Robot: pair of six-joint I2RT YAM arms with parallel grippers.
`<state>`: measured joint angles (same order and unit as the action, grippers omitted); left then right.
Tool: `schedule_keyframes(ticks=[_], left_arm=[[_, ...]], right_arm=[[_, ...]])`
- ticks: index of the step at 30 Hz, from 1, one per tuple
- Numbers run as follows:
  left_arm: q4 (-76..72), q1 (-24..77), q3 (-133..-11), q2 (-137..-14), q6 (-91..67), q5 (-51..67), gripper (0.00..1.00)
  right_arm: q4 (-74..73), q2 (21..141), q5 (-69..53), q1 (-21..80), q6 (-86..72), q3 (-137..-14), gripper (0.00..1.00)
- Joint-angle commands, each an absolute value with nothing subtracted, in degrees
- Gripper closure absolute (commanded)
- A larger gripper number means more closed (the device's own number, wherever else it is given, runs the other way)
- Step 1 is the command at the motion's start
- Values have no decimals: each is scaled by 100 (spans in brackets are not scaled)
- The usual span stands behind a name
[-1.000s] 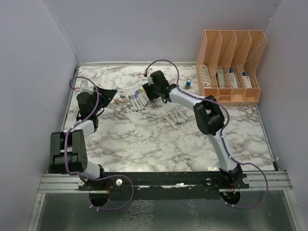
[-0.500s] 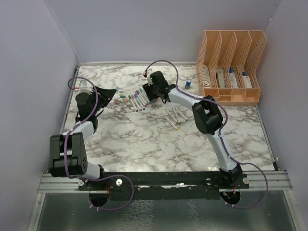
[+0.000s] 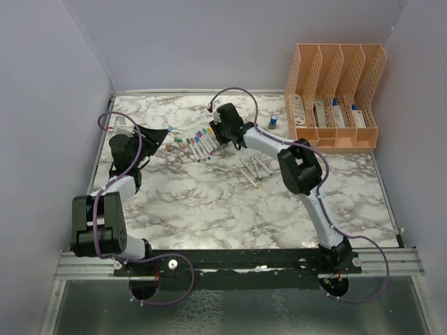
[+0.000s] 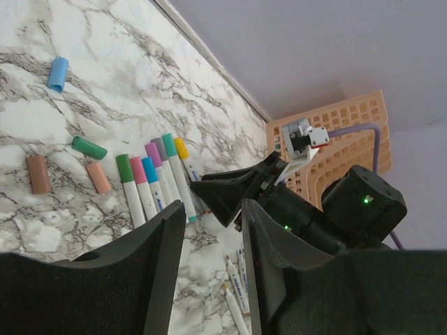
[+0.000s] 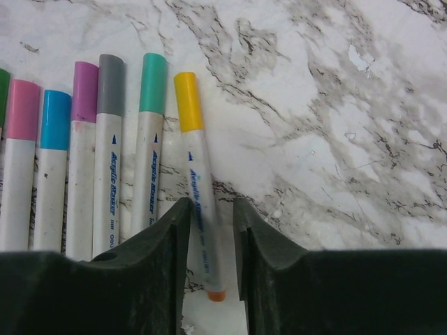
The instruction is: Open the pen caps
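A row of white marker pens (image 3: pixel 199 143) lies mid-table with the pen caps on: pink (image 5: pixel 22 108), blue (image 5: pixel 54 118), purple (image 5: pixel 85 91), grey (image 5: pixel 110 84), teal (image 5: pixel 152 82) and yellow (image 5: pixel 188 101). My right gripper (image 5: pixel 211 209) is low over the row's right end. Its jaws straddle the white barrel of the yellow-capped pen (image 5: pixel 201 188); the left finger touches it and a thin gap shows at the right finger. My left gripper (image 4: pixel 213 216) hovers open and empty at the left, facing the row. Loose caps lie near it: blue (image 4: pixel 58 74), green (image 4: pixel 89 147), brown (image 4: pixel 38 174).
Uncapped pens (image 3: pixel 255 169) lie right of the row. A small blue cylinder (image 3: pixel 274 121) stands near the orange file organizer (image 3: pixel 335 98) at the back right. Grey walls close in the marble table (image 3: pixel 230 202) on three sides.
The right gripper's jaws have narrowed around the yellow-capped pen, and that arm has edged slightly left. The left arm has stayed put.
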<state>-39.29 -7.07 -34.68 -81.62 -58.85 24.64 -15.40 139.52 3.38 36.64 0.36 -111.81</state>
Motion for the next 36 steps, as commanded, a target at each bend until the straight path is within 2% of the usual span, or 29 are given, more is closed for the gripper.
schedule_keyframes(ticks=[1,4,6,7,14,20,25,30,36], left_arm=[[-4033,-744,-3443,-7979,-5925,2608,59],[-4034,-737,-3458,-8003,-5949,2634,59],[-4029,-722,-3463,-8019,-5985,2655,59],[-4026,-710,-3471,-8040,-6004,2668,59],[-4030,-293,-3593,-8304,-6077,2522,56],[-4093,161,-3887,-8737,-6214,2375,37],[-4619,442,-4162,-9301,-6575,2510,18],[-4851,729,-4657,-9953,-6729,2614,13],[-5053,1064,-5099,-10543,-6911,2549,13]], right_arm=[[-1762,14101,263,3647,12,-11092,73],[-1798,14081,260,3647,-40,-10977,82],[-1791,14053,299,3643,-95,-10913,95],[-1765,14021,334,3639,-115,-10884,98],[-1025,13261,523,3621,-236,-10223,99],[-730,12400,384,3614,-299,-9566,99],[-645,11712,58,3629,-497,-8899,99],[-433,11122,-307,3647,-676,-8290,99],[-397,10741,-508,3748,-655,-8048,99]])
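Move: The yellow-capped pen lies directly between the right fingertips, its middle about 1 cm ahead and 1 cm to the left, at about their height, cap end pointing forward-left. The teal-capped pen lies about 1 cm ahead and 3 cm left of that hand, the grey-capped one level and about 5 cm left; the uncapped pens lie roughly 11 cm back and 12 cm right. From the left hand, the yellow-capped pen is some 9 cm ahead, 16 cm right and 17 cm below. Back and a little right, then mostly up, goes the right hand once its fingers have closed on the white barrel of the yellow-capped pen, rising about 10 cm in all and tilting slightly, left side up. The empty left hand swings right about 12 cm towards that pen, a little forward and down, turning some 15 degrees clockwise while its fingers spread wide. ##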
